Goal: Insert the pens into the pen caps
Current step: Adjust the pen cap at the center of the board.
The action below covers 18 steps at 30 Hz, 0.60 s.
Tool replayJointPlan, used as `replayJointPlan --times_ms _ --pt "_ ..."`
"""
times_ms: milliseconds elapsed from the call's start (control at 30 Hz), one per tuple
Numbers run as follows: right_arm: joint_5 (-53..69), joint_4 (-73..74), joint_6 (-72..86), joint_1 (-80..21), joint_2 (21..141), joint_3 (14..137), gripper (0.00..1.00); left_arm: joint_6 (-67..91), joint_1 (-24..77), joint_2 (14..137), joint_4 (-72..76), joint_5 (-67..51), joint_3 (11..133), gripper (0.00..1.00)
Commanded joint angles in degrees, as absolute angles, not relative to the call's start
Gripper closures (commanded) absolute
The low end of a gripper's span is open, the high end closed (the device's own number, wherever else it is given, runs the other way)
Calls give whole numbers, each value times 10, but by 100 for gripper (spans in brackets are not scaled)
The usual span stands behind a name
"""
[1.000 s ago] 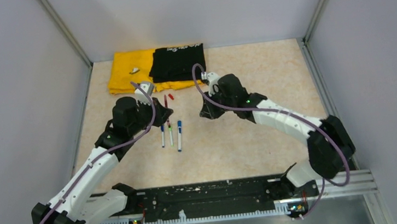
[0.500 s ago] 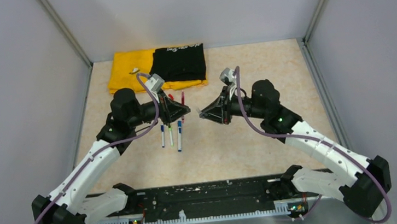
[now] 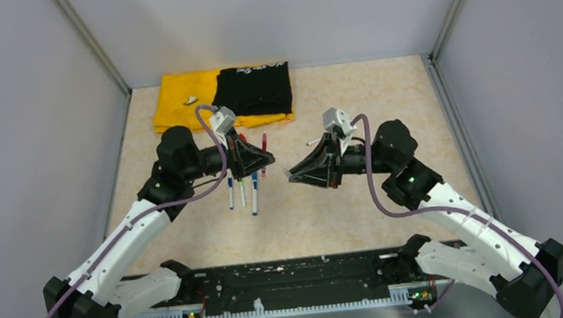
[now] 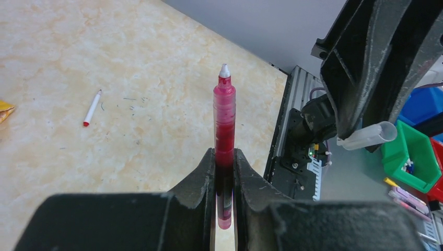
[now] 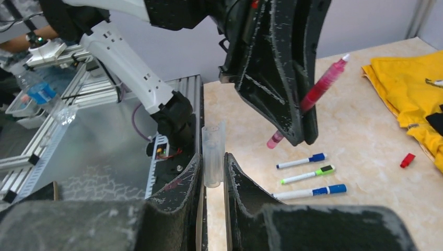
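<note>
My left gripper [image 3: 263,161] is shut on a translucent red pen [image 3: 263,145] and holds it above the table. In the left wrist view the pen [image 4: 224,117] stands between the jaws [image 4: 224,154] with its pale tip outward. My right gripper [image 3: 292,175] faces it a short way off, shut on a clear cap [image 5: 212,154] with its open end outward. The cap also shows in the left wrist view [image 4: 368,135]. The right wrist view shows the red pen [image 5: 324,83] apart from the cap. Three capped white pens [image 3: 241,192] lie on the table under the left gripper.
A white pen with a red tip [image 4: 92,107] lies alone on the table. A loose red cap [image 5: 407,159] lies near the yellow cloth [image 3: 179,102]. A black cloth [image 3: 252,88] lies on it at the back. The rail [image 3: 290,279] runs along the near edge.
The left gripper has lifted the red pen and swung right. The right arm has swung out, turning its gripper with the clear cap to face the left gripper.
</note>
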State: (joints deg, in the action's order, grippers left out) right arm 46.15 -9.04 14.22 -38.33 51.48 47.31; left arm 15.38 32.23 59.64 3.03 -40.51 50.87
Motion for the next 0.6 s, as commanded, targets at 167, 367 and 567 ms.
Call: replayJointPlan --times_ms 167,367,567 --pt "311 127 10 -381 545 534 100 103 325 576 -72 -185 539 100" --pt "128 224 21 -381 674 527 100 102 324 550 -89 -50 510 100" --pt "96 161 64 -398 733 474 100 112 324 547 -91 -47 500 100"
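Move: The right hand, holding the clear pen cap, is bound for bare board near the middle, about 9 cm ahead, 5 cm to its right and some 32 cm below. On the board at that depth, the blue-capped marker lies about 15 cm ahead and 13 cm left of this hand, the green pen 4 cm left of the marker, the red-tipped pen some 30 cm ahead and 7 cm right. From the left hand the bare spot lies about 3 cm ahead, 11 cm right and 29 cm down. Still pinching the clear cap, the right hand breaks away from the left and swings down about 21 cm towards the bare board, going some 9 cm forward early on and a little right later, its level fingers tipping about 40 degrees downward and turning clockwise. The left hand keeps the red pen and withdraws left and forward, about 9 cm in all, towards the capped pens, turning some 30 degrees counter-clockwise. ##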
